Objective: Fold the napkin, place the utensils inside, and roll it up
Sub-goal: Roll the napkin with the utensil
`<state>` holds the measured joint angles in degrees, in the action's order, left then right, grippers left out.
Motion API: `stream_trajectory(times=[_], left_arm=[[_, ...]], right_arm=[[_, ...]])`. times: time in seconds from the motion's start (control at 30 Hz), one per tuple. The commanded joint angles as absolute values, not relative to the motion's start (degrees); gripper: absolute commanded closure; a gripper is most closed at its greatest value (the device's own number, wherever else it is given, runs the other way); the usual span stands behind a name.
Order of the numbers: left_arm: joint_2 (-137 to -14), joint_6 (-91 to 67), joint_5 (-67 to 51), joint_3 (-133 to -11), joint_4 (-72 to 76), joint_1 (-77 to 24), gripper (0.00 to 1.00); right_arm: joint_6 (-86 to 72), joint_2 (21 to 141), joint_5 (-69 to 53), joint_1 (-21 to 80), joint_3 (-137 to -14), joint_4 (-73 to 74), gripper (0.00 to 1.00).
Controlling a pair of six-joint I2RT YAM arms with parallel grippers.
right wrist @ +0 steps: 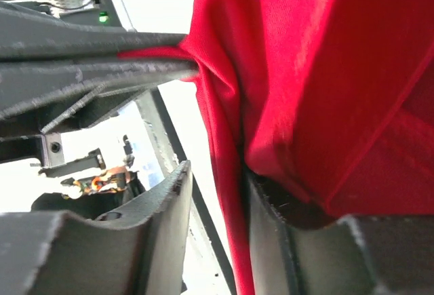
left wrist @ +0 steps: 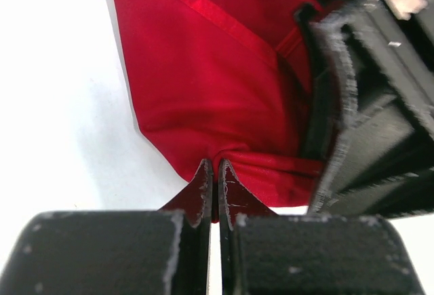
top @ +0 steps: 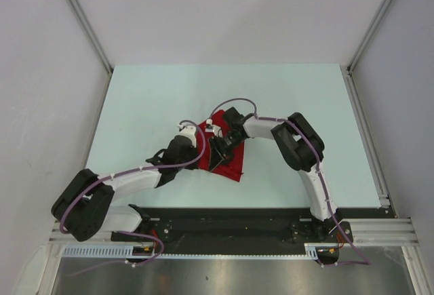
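Observation:
The red napkin (top: 229,164) lies bunched and folded at the table's middle, between both grippers. My left gripper (left wrist: 216,167) is shut on a gathered edge of the napkin (left wrist: 203,85), the cloth pinched between its tips. My right gripper (right wrist: 218,173) is open. A fold of the napkin (right wrist: 325,71) hangs between its jaws and rests against the right-hand finger, with a gap to the other finger. In the top view the left gripper (top: 199,148) and right gripper (top: 220,151) nearly touch over the cloth. The utensils are hidden.
The pale table (top: 149,98) is walled at the left, back and right. A black rail (top: 230,224) with the arm bases runs along the near edge. The right gripper's black body (left wrist: 369,105) fills the right of the left wrist view.

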<state>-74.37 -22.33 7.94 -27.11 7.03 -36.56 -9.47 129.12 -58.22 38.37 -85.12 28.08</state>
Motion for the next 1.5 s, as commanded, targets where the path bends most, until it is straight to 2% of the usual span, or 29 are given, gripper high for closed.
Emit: stream_trajectory(times=[0.0, 0.13, 0.23, 0.37, 0.67, 0.93, 1.07, 1.47], left_arm=[[-75.3, -23.2, 10.4, -29.1, 3.4, -35.7, 1.0], [-75.6, -23.6, 9.4, -29.4, 2.7, -35.3, 1.0], [-75.1, -23.9, 8.6, -29.2, 2.8, -35.2, 1.0], [-74.0, -23.9, 8.4, -29.0, 2.5, -35.1, 1.0], [-73.3, -23.9, 6.7, -28.8, 2.2, -34.6, 1.0], [-72.2, -24.0, 6.2, -28.2, 2.1, -34.5, 1.0], [-71.8, -23.9, 6.2, -28.1, 1.8, -34.4, 1.0], [-72.6, -24.2, 5.5, -28.7, 1.6, -33.9, 1.0]], right_arm=[[-9.0, 127.1, -44.5, 36.6, -80.7, 28.9, 0.55], [-9.1, 123.1, -42.4, 36.3, -77.9, 26.7, 0.49], [-8.6, 119.8, -41.5, 36.3, -75.1, 24.1, 0.38], [-8.8, 113.0, -38.4, 36.6, -71.5, 19.6, 0.34], [-5.5, 99.7, -20.3, 39.6, -61.7, 8.7, 0.3], [-0.2, 91.2, -6.2, 48.8, -55.1, 1.3, 0.23], [3.9, 90.5, -0.5, 52.1, -53.4, -1.4, 0.2], [10.6, 93.4, 15.8, 64.4, -50.6, -3.9, 0.23]])
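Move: The right hand, already part open round the napkin's near edge, has the napkin's free near corner about 8 cm to its right, 4 cm back and 2 cm below. The napkin's middle is roughly 8 cm ahead and 2 cm to the right, just below; the left fingers' pinch is about 5 cm left and 1 cm ahead. From the left hand, the free corner lies some 13 cm right, 4 cm back and 3 cm below. The left hand keeps its pinch on the napkin's near-left end and stays almost in place, while the right fingers go on opening wide and come free of the cloth, the hand drawing about 6 cm to the right, then forward some 3 cm. It then rises to about 5 cm above its start and turns back left and towards the base, the wrist swinging some 70 degrees so the open fingers go from pointing left and back to left and forward, still down, over the folded near edge. ##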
